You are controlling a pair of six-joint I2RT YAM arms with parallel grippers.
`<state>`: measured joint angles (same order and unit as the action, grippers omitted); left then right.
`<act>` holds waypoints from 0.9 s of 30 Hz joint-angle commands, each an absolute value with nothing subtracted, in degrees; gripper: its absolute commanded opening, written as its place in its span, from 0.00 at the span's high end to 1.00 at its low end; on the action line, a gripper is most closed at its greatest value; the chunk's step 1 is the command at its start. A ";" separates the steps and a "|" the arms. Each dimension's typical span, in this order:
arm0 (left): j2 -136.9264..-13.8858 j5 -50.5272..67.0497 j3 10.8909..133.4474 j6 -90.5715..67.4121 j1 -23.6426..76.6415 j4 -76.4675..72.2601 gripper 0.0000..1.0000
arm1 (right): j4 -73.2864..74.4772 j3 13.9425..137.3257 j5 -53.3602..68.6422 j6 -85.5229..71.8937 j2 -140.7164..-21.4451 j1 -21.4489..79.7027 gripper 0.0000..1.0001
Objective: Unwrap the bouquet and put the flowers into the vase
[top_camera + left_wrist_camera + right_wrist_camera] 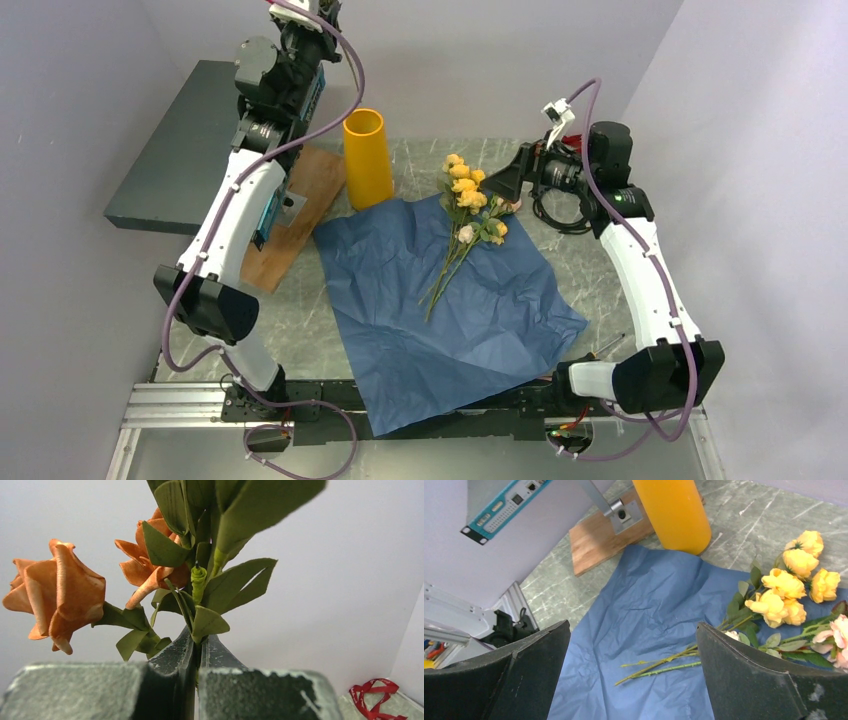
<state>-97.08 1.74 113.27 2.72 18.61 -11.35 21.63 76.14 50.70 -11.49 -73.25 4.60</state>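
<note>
The blue wrapping paper lies spread flat on the table. On it lie loose flowers, yellow and pink roses with their stems pointing toward the near side. The orange-yellow vase stands upright just beyond the paper's far left corner. My left gripper is raised high at the back and is shut on the green stem of two orange roses. My right gripper hovers open over the paper, with the yellow roses and the stems below it and nothing between its fingers.
A wooden board lies left of the vase, partly under my left arm. A dark grey slab sits at the far left. A red ribbon lies on the table. Black cables coil near my right wrist.
</note>
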 commanded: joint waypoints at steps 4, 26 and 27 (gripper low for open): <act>-97.79 1.38 110.93 -0.67 16.44 -9.67 1.00 | 16.71 71.69 44.10 -7.69 -68.64 4.65 0.00; -110.11 6.70 114.32 -3.24 15.91 11.73 0.68 | 19.57 69.08 41.31 -6.42 -68.94 4.65 0.00; -109.99 7.36 114.45 -3.50 15.91 12.61 0.64 | 19.86 69.08 41.20 -6.34 -69.12 4.65 0.00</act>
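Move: The left gripper already holds the orange roses high in the air, above the vase; the vase's middle is roughly 11 cm ahead of this hand, 3 cm to its right and 44 cm below. The yellow flowers lie about 21 cm to the right of the vase, level with it, and the wooden board some 19 cm to the vase's left and 8 cm nearer. From the right hand the vase is around 25 cm ahead, 32 cm left and 21 cm lower. Bring the left gripper with the orange roses down about 24 cm and forward 9 cm onto the vase's mouth, tipping the fingers down some 35 degrees from their upward slant to nearly level. Near the bottom, while still sinking, start opening the fingers to loosen the stems. Let the empty right hand sink slightly and ease right, fingers kept wide open. ##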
